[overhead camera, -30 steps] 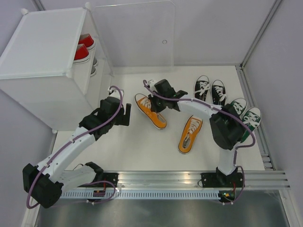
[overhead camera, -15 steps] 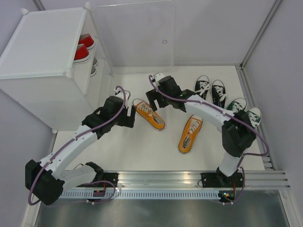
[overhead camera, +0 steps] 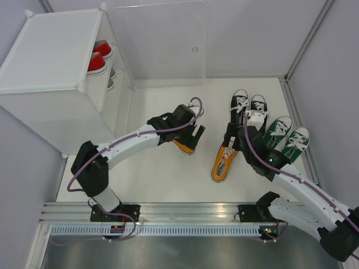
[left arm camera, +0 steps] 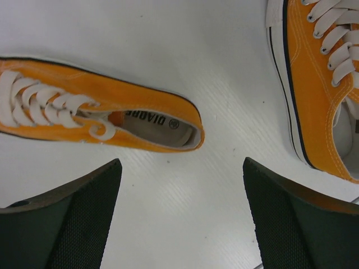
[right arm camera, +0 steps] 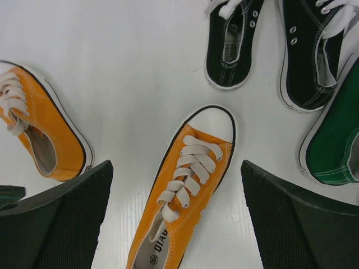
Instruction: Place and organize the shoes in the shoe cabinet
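Two orange shoes lie on the white table. The left one (overhead camera: 183, 146) (left arm camera: 101, 115) stands upright, half hidden in the top view under my left gripper (overhead camera: 194, 133) (left arm camera: 180, 163). That gripper hovers open just short of the shoe's heel, with nothing between its fingers. My right gripper (overhead camera: 231, 141) (right arm camera: 176, 163) hangs open above the other orange shoe (overhead camera: 224, 162) (right arm camera: 188, 179), which stands upright between the fingers without touching them. The shoe cabinet (overhead camera: 50, 67) stands at the far left with red shoes (overhead camera: 99, 56) on its upper shelf.
A pair of black shoes (overhead camera: 249, 103) (right arm camera: 269, 45) and a pair of green shoes (overhead camera: 287, 134) (right arm camera: 336, 140) stand at the right. The cabinet's clear door (overhead camera: 160, 39) is swung open along the back wall. A grey shoe (overhead camera: 111, 78) peeks from a lower shelf.
My right gripper opened, let go of the left orange shoe and drew back over the other orange shoe. My left arm reached right to the released shoe.
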Robot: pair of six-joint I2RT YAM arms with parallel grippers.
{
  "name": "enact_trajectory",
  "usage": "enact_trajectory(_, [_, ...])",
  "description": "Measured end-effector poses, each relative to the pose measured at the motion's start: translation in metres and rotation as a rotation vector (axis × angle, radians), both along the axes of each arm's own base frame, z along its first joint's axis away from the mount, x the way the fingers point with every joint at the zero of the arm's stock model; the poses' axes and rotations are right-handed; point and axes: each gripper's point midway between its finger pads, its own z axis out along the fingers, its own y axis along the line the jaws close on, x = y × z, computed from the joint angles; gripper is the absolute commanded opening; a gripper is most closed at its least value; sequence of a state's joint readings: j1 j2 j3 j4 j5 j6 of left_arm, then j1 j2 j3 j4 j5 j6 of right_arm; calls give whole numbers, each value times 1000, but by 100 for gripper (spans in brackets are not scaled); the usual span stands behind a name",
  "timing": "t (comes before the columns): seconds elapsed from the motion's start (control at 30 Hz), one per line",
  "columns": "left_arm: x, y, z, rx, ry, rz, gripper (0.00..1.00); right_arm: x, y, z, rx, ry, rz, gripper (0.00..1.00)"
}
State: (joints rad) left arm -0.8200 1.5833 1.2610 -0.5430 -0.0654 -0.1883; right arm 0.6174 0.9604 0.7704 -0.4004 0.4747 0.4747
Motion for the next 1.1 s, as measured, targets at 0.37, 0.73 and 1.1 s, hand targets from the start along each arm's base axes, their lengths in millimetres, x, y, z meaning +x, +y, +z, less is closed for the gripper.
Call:
enact_trajectory(0.37, [10, -54, -52, 116, 52, -97, 65, -17, -35, -4, 49, -102, -137, 98])
enact_trajectory(0.73, [8, -39, -73, 218, 65, -56, 61, -21, -40, -20, 40, -98, -155, 98])
enact_trajectory(1.1, [-2, -37, -76, 232, 80, 19, 53, -21, -40, -16, 71, -126, -158, 98])
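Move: The orange shoe just set down lies under my left hand and a little beyond: its middle is about 8 cm ahead, 4 cm to the left and 11 cm lower, with the heel end almost straight below. The other orange shoe is some 16 cm to my left hand's right and 2 cm back. The nearer black shoe is about 20 cm ahead and 22 cm right. From my right hand the aimed-at shoe lies 7 cm ahead, 25 cm left and 15 cm down. I sink my left hand about 7 cm onto the heel end of the orange shoe, first sliding some 5 cm right and then easing slightly back left. Meanwhile its left side rolls up about 15 degrees, and I narrow the fingers to roughly half open, one over the shoe's opening and the other behind the heel. My open, empty right hand backs off to the right, about 5 cm. ##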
